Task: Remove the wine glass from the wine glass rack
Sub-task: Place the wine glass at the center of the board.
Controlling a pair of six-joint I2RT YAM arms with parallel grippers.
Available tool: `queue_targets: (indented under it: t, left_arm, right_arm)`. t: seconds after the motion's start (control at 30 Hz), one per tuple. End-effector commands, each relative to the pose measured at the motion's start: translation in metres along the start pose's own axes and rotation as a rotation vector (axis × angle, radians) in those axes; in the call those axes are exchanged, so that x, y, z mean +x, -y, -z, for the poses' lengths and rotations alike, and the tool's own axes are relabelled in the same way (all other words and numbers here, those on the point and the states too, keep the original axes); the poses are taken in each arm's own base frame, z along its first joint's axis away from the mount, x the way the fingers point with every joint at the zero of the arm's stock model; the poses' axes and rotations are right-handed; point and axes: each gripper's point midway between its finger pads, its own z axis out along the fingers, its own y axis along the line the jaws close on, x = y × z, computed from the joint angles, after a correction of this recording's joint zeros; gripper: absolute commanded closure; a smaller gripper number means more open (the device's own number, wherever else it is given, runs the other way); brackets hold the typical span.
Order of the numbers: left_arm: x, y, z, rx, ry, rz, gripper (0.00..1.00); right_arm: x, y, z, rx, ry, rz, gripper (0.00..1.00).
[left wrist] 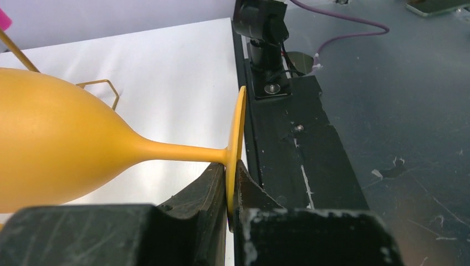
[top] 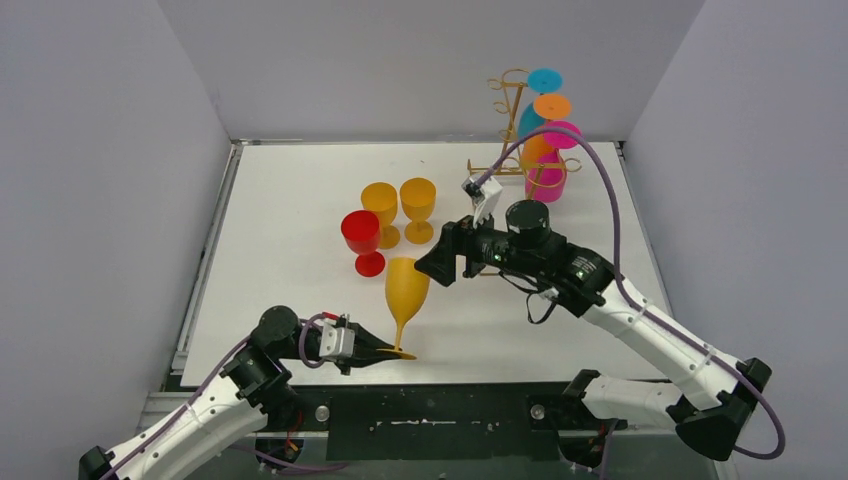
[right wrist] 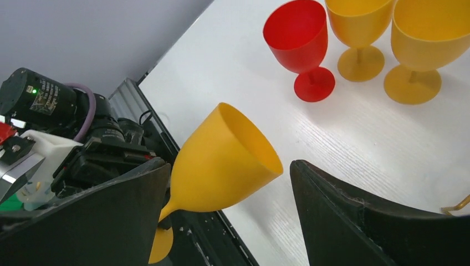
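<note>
My left gripper (top: 383,350) is shut on the foot of a yellow-orange wine glass (top: 406,288) and holds it on its side at the table's near edge. In the left wrist view the fingers (left wrist: 231,191) pinch the thin foot disc (left wrist: 237,130), and the bowl (left wrist: 50,144) fills the left side. My right gripper (top: 437,264) is open and empty just right of that glass's bowl; in the right wrist view the glass (right wrist: 221,160) shows between its spread fingers (right wrist: 227,166). The gold wire wine glass rack (top: 512,130) stands at the back right with a teal (top: 528,118), an orange (top: 538,150) and a pink glass (top: 548,182) hanging upside down.
A red glass (top: 361,238) and two yellow glasses (top: 380,208) (top: 418,203) stand upright mid-table, behind the held glass; they also show in the right wrist view (right wrist: 296,39). A black mounting rail (top: 440,410) runs along the near edge. Grey walls enclose the table.
</note>
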Motion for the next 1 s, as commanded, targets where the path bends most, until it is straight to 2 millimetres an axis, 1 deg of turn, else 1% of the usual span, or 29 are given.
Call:
queue_targets:
  t: [0.0,0.07,0.13,0.23,0.37,0.53,0.6,0.67,0.77,0.93,0.97]
  left_arm:
    - [-0.012,0.006,-0.004,0.087,0.007,-0.099,1.00]
    - [-0.009,0.012,-0.004,0.132,-0.004,-0.099,1.00]
    - [-0.008,0.015,-0.005,0.156,-0.008,-0.096,1.00]
    - [-0.009,0.019,-0.004,0.184,-0.003,-0.102,1.00]
    - [-0.016,0.021,-0.003,0.185,0.020,-0.125,1.00]
    - [-0.026,0.023,0.000,0.181,0.064,-0.153,1.00]
    - [-0.028,0.023,0.001,0.178,0.071,-0.159,1.00]
    - [-0.029,0.023,0.001,0.178,0.073,-0.162,1.00]
    - [-0.027,0.021,0.001,0.172,0.067,-0.156,1.00]
    - [-0.026,0.019,0.001,0.163,0.064,-0.160,1.00]
    - [-0.027,0.019,0.001,0.165,0.066,-0.158,1.00]
  right_arm:
    - [0.002,-0.013,-0.002,-0.172,-0.127,-0.055,0.19]
    - [-0.002,-0.018,-0.004,-0.203,-0.149,-0.033,0.22]
    - [-0.001,-0.024,-0.007,-0.249,-0.172,-0.019,0.22]
    - [0.004,-0.024,-0.014,-0.270,-0.221,-0.024,0.23]
    - [0.007,-0.023,-0.017,-0.281,-0.266,-0.007,0.24]
    - [0.008,-0.026,-0.016,-0.296,-0.285,-0.016,0.28]
    - [0.011,-0.027,-0.014,-0.304,-0.319,-0.040,0.29]
    - [0.012,-0.035,-0.012,-0.348,-0.348,-0.063,0.32]
    - [0.015,-0.044,-0.010,-0.413,-0.376,-0.099,0.41]
    - [0.023,-0.051,-0.004,-0.467,-0.438,-0.112,0.44]
    - [0.024,-0.051,-0.004,-0.468,-0.443,-0.114,0.47]
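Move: I hold the yellow wine glass by its foot in my left hand, bowl slanting ahead and up, its middle about 9 cm ahead, 2 cm right and 6 cm above that hand. From my open right hand, that bowl is some 7 cm left, 2 cm back and 4 cm below. The standing red glass is about 21 cm ahead and 18 cm left of my right hand, the nearest standing yellow one 30 ahead and 5 left, both some 22 cm lower. My right hand overshoots slightly forward and down, then draws back about 4 cm while easing left towards the bowl, turning counter-clockwise nearly 30 degrees, rolling its forward side down and partly closing its wide-open fingers around the rim end. Keeping its pinch on the foot, my left hand dips about 2 cm, rises again and backs off 2 cm, turning slightly clockwise. ##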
